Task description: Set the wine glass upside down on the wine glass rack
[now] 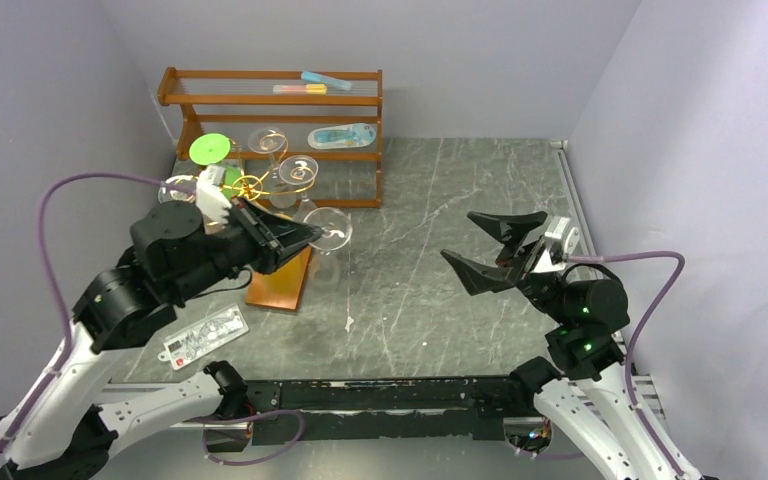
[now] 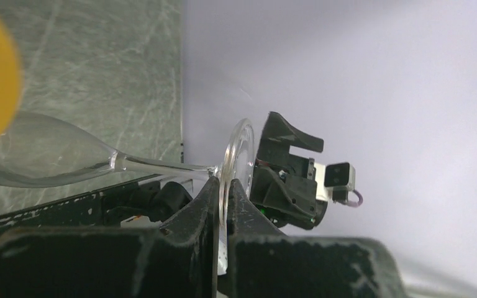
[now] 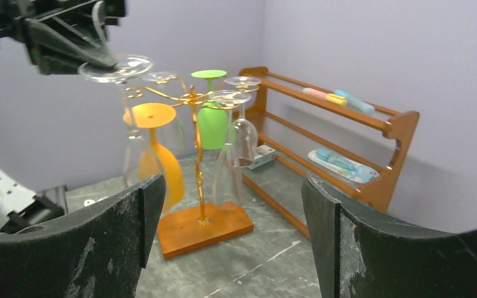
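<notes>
My left gripper [image 1: 310, 236] [image 2: 223, 189] is shut on the flat foot of a clear wine glass [image 2: 239, 152] [image 3: 115, 65]. The glass hangs upside down, its bowl [image 3: 136, 162] below the foot. It is held at the height of the curled arms of the gold wine glass rack [image 1: 250, 186] [image 3: 189, 98]; I cannot tell whether it touches an arm. The rack stands on a copper-brown base [image 1: 285, 283] [image 3: 186, 233]. On the rack hang an orange glass [image 3: 156, 149], a green glass [image 3: 212, 121] and three clear glasses [image 3: 239, 133]. My right gripper [image 1: 477, 246] [image 3: 231, 192] is open and empty, to the right of the rack.
A brown wooden shelf unit [image 1: 270, 100] [image 3: 385, 124] stands behind the rack against the back wall with small items on it. A white printed card [image 1: 203, 338] lies near the left arm's base. Lavender-grey walls close in on both sides.
</notes>
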Controlling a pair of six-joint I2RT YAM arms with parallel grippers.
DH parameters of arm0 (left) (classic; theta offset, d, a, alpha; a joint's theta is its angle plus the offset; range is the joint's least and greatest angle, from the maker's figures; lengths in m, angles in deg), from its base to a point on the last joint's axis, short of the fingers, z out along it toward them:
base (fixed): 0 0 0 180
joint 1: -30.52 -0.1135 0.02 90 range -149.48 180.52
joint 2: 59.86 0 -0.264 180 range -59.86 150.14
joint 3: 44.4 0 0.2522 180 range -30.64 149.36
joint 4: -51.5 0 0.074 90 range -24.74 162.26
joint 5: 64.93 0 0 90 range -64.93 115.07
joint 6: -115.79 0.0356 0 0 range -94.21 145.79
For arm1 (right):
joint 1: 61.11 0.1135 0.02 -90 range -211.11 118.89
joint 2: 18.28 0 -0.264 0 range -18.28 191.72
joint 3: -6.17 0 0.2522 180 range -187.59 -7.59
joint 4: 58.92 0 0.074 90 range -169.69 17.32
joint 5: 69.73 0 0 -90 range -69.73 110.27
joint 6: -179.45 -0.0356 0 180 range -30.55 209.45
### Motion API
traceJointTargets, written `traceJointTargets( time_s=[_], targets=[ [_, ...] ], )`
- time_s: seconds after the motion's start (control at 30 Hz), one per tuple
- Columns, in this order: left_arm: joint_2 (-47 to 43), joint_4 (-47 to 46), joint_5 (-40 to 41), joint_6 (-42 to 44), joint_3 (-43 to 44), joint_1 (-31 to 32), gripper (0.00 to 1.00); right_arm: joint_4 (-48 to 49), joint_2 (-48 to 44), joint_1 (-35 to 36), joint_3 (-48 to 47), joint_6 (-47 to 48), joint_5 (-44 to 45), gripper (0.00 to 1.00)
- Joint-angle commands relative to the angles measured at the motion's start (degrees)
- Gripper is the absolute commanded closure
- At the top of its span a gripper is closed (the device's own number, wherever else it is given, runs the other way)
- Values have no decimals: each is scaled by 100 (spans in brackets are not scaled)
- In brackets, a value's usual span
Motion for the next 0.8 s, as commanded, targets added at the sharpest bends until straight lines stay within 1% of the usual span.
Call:
traceJointTargets(
  time_s=[0.0,0.17,0.33,0.57,0.77],
  targets=[
    [-69,1653,1021,-563,474,-36,95,-119,-70,36,-93,-166,785,16],
    [-106,2255,1424,-827,722,-38,95,-96,-76,31,-45,-226,981,17],
    [-301,2722,2111,-1166,889,-39,95,-63,1,39,-23,-298,1064,17],
    [-611,3009,3247,-1361,1077,-36,95,-61,103,35,-3,-306,1094,17],
    [-602,2789,4104,-1233,1047,-36,95,-34,164,31,34,-301,1112,18]
  ],
)
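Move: The rack's empty hook, where the held wine glass is to go, lies some 18 cm left of the left hand, about 4 cm ahead and 6 cm lower. The hanging orange glass is 6 cm left and 3 cm ahead, with its middle about 14 cm down; the rack's centre ring is 11 cm left and 10 cm ahead, some 5 cm lower. From the right hand the hook is roughly 43 cm left, 5 cm ahead and slightly below. Still pinching the upside-down clear glass by its foot, the left hand sweeps about 14 cm left past the near side of the orange glass towards the empty hook, dipping nearly 4 cm on the way and regaining over half of it, while it swings some 35 degrees counter-clockwise to point almost straight ahead. The right hand, empty and open, eases about 3 cm forward and slightly right. ##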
